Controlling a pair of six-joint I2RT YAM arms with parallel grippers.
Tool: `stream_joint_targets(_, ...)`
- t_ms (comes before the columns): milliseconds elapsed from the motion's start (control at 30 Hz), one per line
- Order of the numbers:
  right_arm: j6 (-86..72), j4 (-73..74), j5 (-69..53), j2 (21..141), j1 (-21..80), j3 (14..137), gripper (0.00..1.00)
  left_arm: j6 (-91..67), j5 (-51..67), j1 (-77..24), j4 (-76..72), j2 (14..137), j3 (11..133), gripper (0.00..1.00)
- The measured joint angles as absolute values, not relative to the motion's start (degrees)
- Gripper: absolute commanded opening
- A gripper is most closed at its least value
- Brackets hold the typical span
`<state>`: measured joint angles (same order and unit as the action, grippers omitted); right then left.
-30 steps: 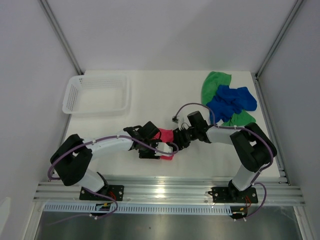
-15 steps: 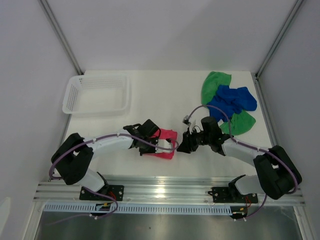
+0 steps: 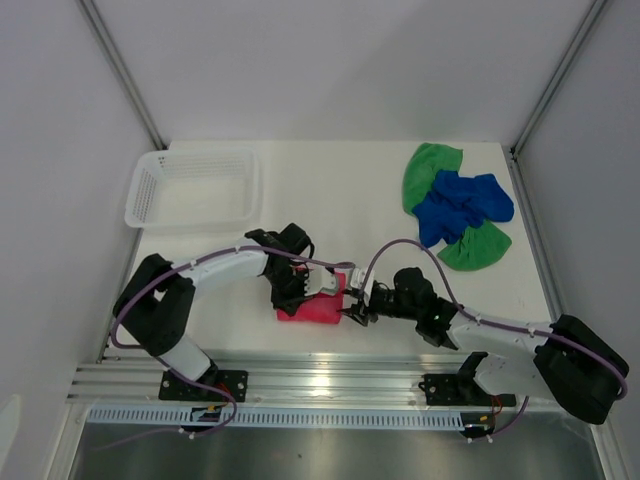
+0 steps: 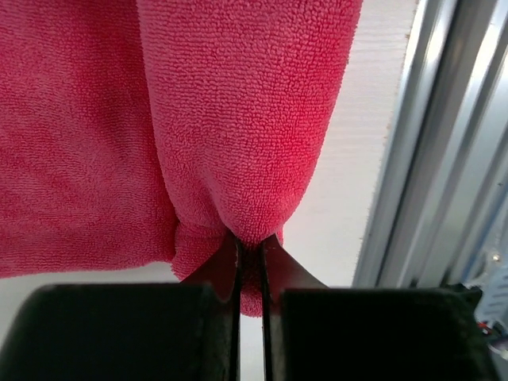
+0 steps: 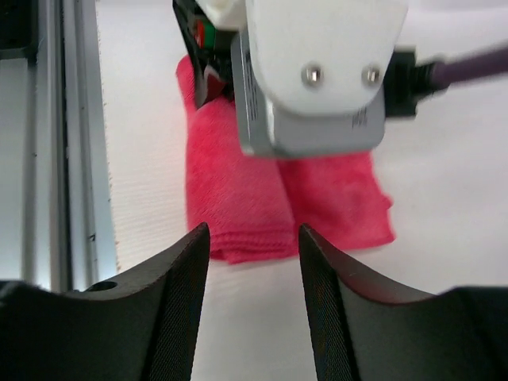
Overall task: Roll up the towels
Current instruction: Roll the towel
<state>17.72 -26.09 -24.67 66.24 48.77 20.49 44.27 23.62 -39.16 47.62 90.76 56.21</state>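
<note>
The pink-red towel [image 3: 318, 308] lies folded near the table's front edge. My left gripper [image 3: 298, 292] is over it, shut on a pinched fold of the pink-red towel [image 4: 238, 119]; in the left wrist view the left gripper [image 4: 250, 250] holds cloth squeezed between its pads. My right gripper [image 3: 353, 312] sits low, just right of this towel, open and holding nothing. In the right wrist view the right gripper [image 5: 254, 242] faces the towel's layered edge [image 5: 238, 214] without touching it. The blue towel [image 3: 462, 203] lies crumpled on the green towel [image 3: 430, 165] at the back right.
A white mesh basket [image 3: 195, 187] stands at the back left. The metal rail [image 3: 330, 380] runs along the near table edge, close to the pink-red towel. The left arm's white wrist housing [image 5: 317, 71] fills the top of the right wrist view.
My left gripper has shut on the pink-red towel. My right gripper let go, rose a little, and opened wider.
</note>
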Motion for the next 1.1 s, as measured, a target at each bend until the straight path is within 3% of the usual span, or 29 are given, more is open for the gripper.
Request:
stream_joint_targets(600,25.21,-32.10,-24.71,73.49,55.33,20.71,0.52,46.61,32.47,-33.67,57.19,99.79,63.33,0.01)
stream_joint_targets(1100,23.97,-37.21,-17.58,83.83,56.21,21.54,0.52,48.69,33.21,-33.61,59.05,100.66,64.51,0.01)
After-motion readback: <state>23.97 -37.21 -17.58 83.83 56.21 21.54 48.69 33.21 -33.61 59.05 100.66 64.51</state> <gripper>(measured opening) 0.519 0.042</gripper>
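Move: The right hand hovers near the right-hand end of the red towel's roll: that end lies about 4 cm to its left, roughly level fore and aft, and some 7 cm below. The towel's flat, unrolled part starts just beyond the roll, its middle about 6 cm ahead, 8 cm left and 8 cm below. From the left hand, which already pinches the roll's left end, the right-hand end is about 12 cm to the right and 1 cm lower. The right hand, fingers kept half open and pointing left, eases about 3 cm left and then mostly sinks, some 5.5 cm down in all, swinging roughly 2 cm back towards the base and out again on the way, so that its fingertips come to either side of the roll's free right end without closing. The left hand stays nearly in place and keeps its pinch on the roll's left end, tilting about 15 degrees so its fingertips point more back towards the base. ##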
